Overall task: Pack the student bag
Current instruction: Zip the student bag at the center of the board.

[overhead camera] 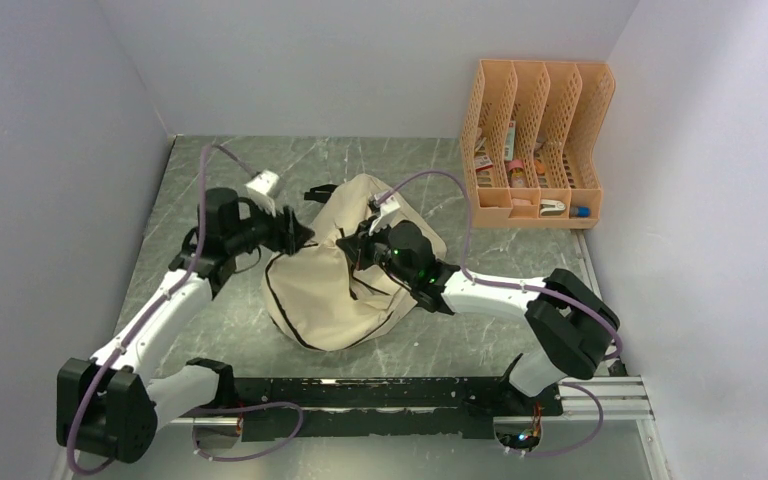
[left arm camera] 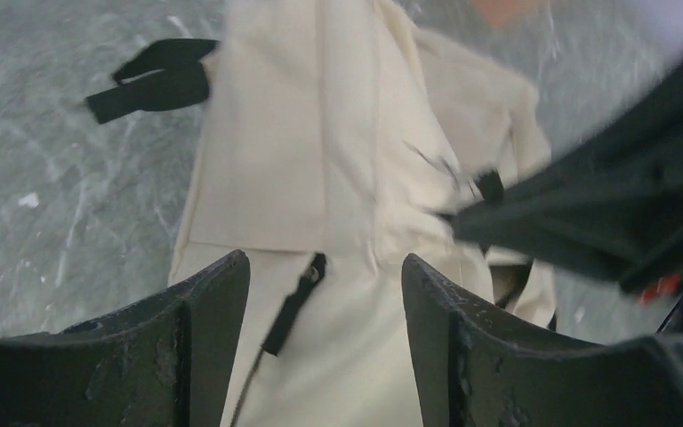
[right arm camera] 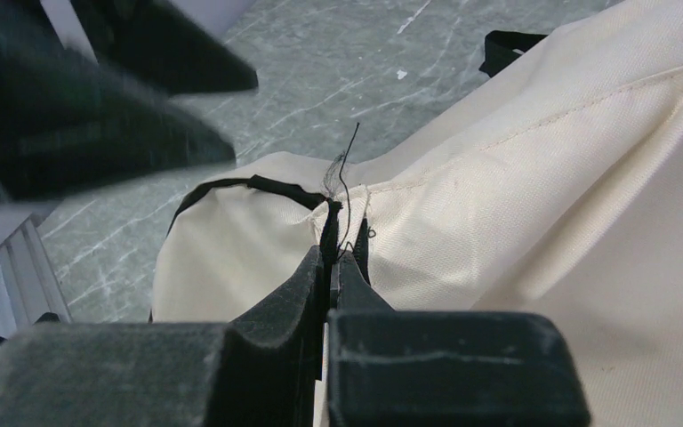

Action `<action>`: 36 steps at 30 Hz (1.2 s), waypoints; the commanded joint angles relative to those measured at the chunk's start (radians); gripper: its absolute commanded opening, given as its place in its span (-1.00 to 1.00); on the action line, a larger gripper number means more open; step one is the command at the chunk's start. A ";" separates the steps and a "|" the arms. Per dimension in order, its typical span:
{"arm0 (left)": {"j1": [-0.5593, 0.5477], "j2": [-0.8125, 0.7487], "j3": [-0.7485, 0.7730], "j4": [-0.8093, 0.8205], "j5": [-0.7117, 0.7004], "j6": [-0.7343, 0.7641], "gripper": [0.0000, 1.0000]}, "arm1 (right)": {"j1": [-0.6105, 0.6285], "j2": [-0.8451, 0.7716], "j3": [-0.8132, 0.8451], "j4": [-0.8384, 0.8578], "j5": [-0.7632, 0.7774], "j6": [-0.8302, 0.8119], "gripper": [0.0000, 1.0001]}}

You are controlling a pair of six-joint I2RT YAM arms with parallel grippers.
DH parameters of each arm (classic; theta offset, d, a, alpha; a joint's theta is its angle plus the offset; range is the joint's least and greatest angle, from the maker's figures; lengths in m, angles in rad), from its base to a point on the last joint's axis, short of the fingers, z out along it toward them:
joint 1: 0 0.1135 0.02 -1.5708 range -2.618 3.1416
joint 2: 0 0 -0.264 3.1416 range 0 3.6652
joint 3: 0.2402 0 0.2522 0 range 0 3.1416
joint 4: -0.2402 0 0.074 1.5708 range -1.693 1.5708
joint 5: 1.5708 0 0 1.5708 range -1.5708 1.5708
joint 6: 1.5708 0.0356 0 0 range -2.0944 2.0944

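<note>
The student bag (overhead camera: 330,295), cream fabric with black zippers, lies slumped in the middle of the table. My left gripper (overhead camera: 300,238) hovers at its upper left side. In the left wrist view that gripper (left arm camera: 325,262) is open, and a black zipper pull (left arm camera: 295,302) hangs free on the bag (left arm camera: 320,160) between the fingers. My right gripper (overhead camera: 353,250) reaches in from the right. In its own wrist view it (right arm camera: 338,245) is shut on a black-edged zipper seam of the bag (right arm camera: 542,196), pinching the fabric up into a ridge.
An orange perforated file organizer (overhead camera: 535,140) holding several small items stands at the back right corner. A black strap (left arm camera: 156,76) of the bag lies on the grey marbled table (overhead camera: 210,190). White walls close in the left, back and right sides.
</note>
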 commanded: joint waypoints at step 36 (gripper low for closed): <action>-0.219 0.177 0.101 -0.116 0.098 0.791 -0.90 | -0.002 -0.044 0.019 -0.042 0.087 -0.022 -1.00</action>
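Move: Right next to the right fingertips, the bag's gathered zipper seam lies about 7 cm right of the left hand, 2 cm back and 5 cm below. The right gripper's tips, already gripping the zipper tape end, stand some 9 cm right of the left hand, 3 cm back and 4 cm below. The black strap lies roughly 13 cm straight ahead of the left hand, 17 cm below. From the right hand, the seam is about 1 cm ahead, 2 cm left and 1 cm below. Swinging back a few centimetres and to the right, then down, with a slight return forward, the open left hand travels about 7 cm rightward and 5 cm down to the seam. It turns some 35 degrees clockwise, its left side rising, then shuts its fingers and pinches canvas and black trim close against the right fingertips. The right hand keeps its grip on the tape, almost still, rising about 1 cm. ##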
